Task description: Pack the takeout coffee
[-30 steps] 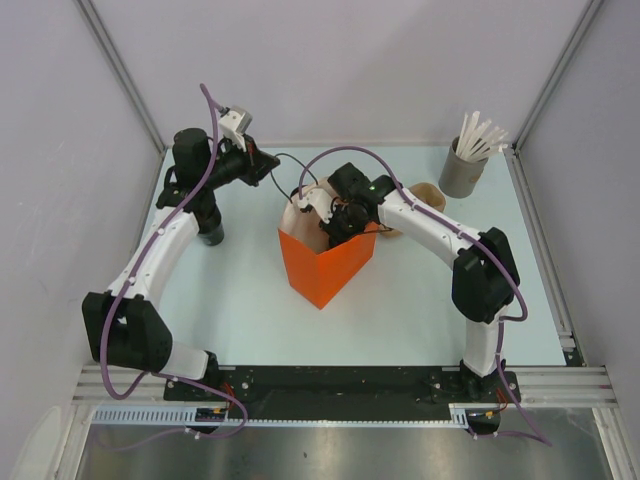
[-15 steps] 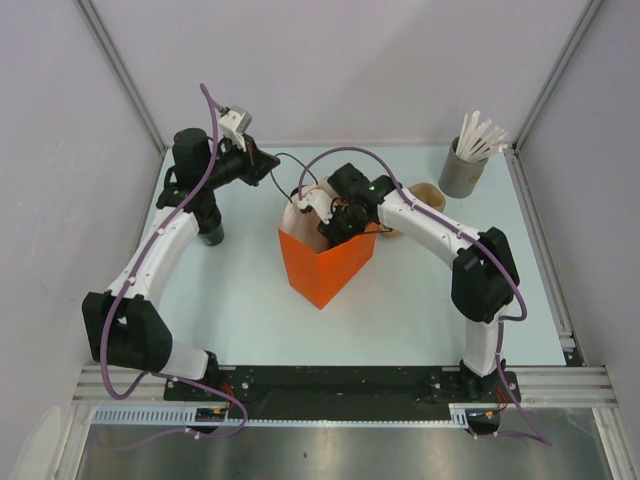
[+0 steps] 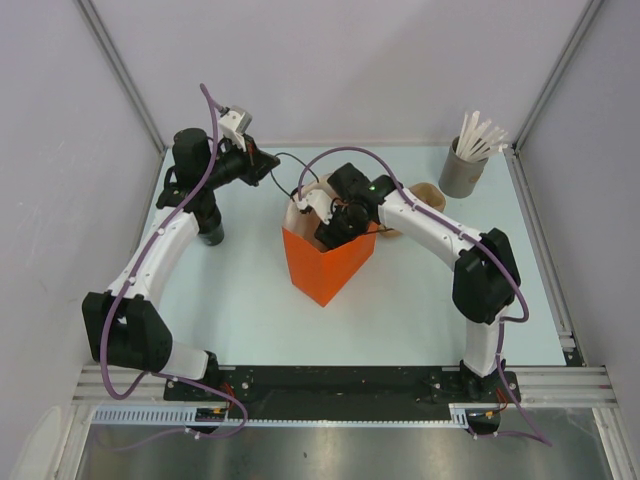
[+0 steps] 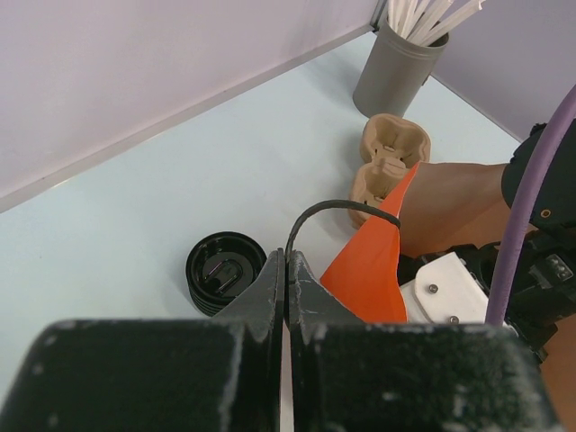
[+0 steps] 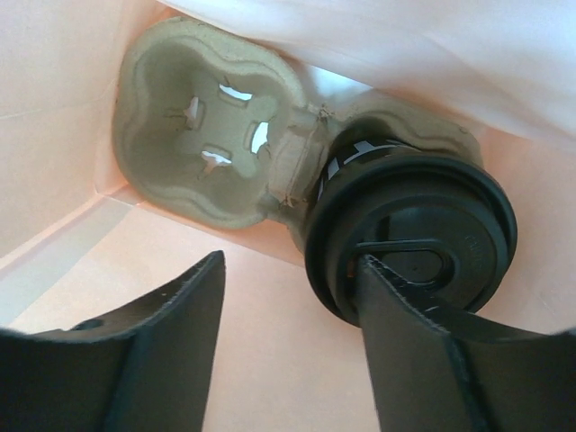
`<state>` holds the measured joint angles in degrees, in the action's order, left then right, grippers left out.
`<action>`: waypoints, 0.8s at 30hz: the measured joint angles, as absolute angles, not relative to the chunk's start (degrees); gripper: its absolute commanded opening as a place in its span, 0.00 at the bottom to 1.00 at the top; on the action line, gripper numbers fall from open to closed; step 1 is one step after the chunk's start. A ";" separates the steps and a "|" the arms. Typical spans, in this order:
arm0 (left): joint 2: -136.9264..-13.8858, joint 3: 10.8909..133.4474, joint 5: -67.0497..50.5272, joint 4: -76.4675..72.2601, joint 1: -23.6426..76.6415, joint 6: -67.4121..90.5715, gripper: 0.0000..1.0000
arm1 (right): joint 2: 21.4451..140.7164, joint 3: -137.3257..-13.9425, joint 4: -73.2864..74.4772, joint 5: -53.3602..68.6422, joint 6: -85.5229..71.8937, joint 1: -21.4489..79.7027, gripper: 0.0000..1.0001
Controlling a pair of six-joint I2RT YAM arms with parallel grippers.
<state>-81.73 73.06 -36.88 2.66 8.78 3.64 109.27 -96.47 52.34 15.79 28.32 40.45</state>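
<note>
Inside the orange bag (image 3: pixel 330 268) the takeout coffee (image 5: pixel 423 238), a black cup with a round black lid, sits in a pulp cup carrier (image 5: pixel 202 135) on the bag's floor. My right gripper (image 5: pixel 292 261) is down in the bag (image 5: pixel 270 360), open. One of its fingers (image 5: pixel 423 360) lies against the lid and the other stands well apart. From above, this gripper (image 3: pixel 335 228) shows in the bag's mouth. My left gripper (image 4: pixel 288 256) is shut on the bag's thin black handle (image 4: pixel 342 207) beside the orange wall (image 4: pixel 369 270).
A grey tub of white sticks (image 3: pixel 462 172) stands at the back right. A second pulp carrier (image 3: pixel 425 195) lies behind the bag. A ribbed black round stack (image 4: pixel 225 270) sits on the table near the left gripper. Grey walls close in three sides.
My right gripper has opened inside the bag and let go of the pulp carrier that holds the coffee. The left arm has kept its hold on the handle.
</note>
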 measured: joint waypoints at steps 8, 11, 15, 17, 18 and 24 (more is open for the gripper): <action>-81.73 73.06 -37.36 2.66 8.78 3.64 0.00 | 108.84 -97.17 52.86 13.76 28.60 40.49 0.75; -81.73 73.06 -37.74 2.66 8.78 3.64 0.00 | 108.84 -97.38 53.25 13.30 28.60 40.66 0.78; -81.73 73.06 -37.76 2.66 8.78 3.64 0.00 | 108.84 -98.10 54.11 12.88 28.53 40.99 0.85; -81.71 73.06 -37.82 2.66 8.78 3.66 0.00 | 108.64 -98.41 54.48 12.80 28.53 41.10 0.86; -81.73 73.06 -37.85 2.66 8.78 3.66 0.00 | 108.51 -98.59 54.63 12.73 28.53 41.15 0.86; -81.73 73.06 -37.93 2.66 8.78 3.66 0.00 | 106.19 -101.45 55.75 12.01 28.51 41.19 0.90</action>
<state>-81.73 73.06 -37.93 2.66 8.78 3.66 106.19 -101.45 55.75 12.01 28.51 41.19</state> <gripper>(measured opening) 0.011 0.874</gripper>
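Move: The coffee cup, already in the tray's farther well inside the orange bag, has its middle about 4 cm ahead of the half-open right hand, hardly 1 cm to its right and 6 cm below. The tray's empty well lies about 2 cm back, 6 cm left and 9 cm down. Outside, the spare cup stands some 15 cm ahead, 8 cm left, 7 cm lower. From the left hand, the coffee cup lies roughly 8 cm back, 14 cm right, 25 cm below. The coffee cup is left standing as the right hand, already loosened from it, spreads its fingers further beside the lid, creeping up about 1 cm, then lifts faster, away from the cup and tray and up between the bag walls, about 4.5 cm in all, the fingers tipping slightly forward. The left hand stays shut on the bag's far handle and holds it up. ##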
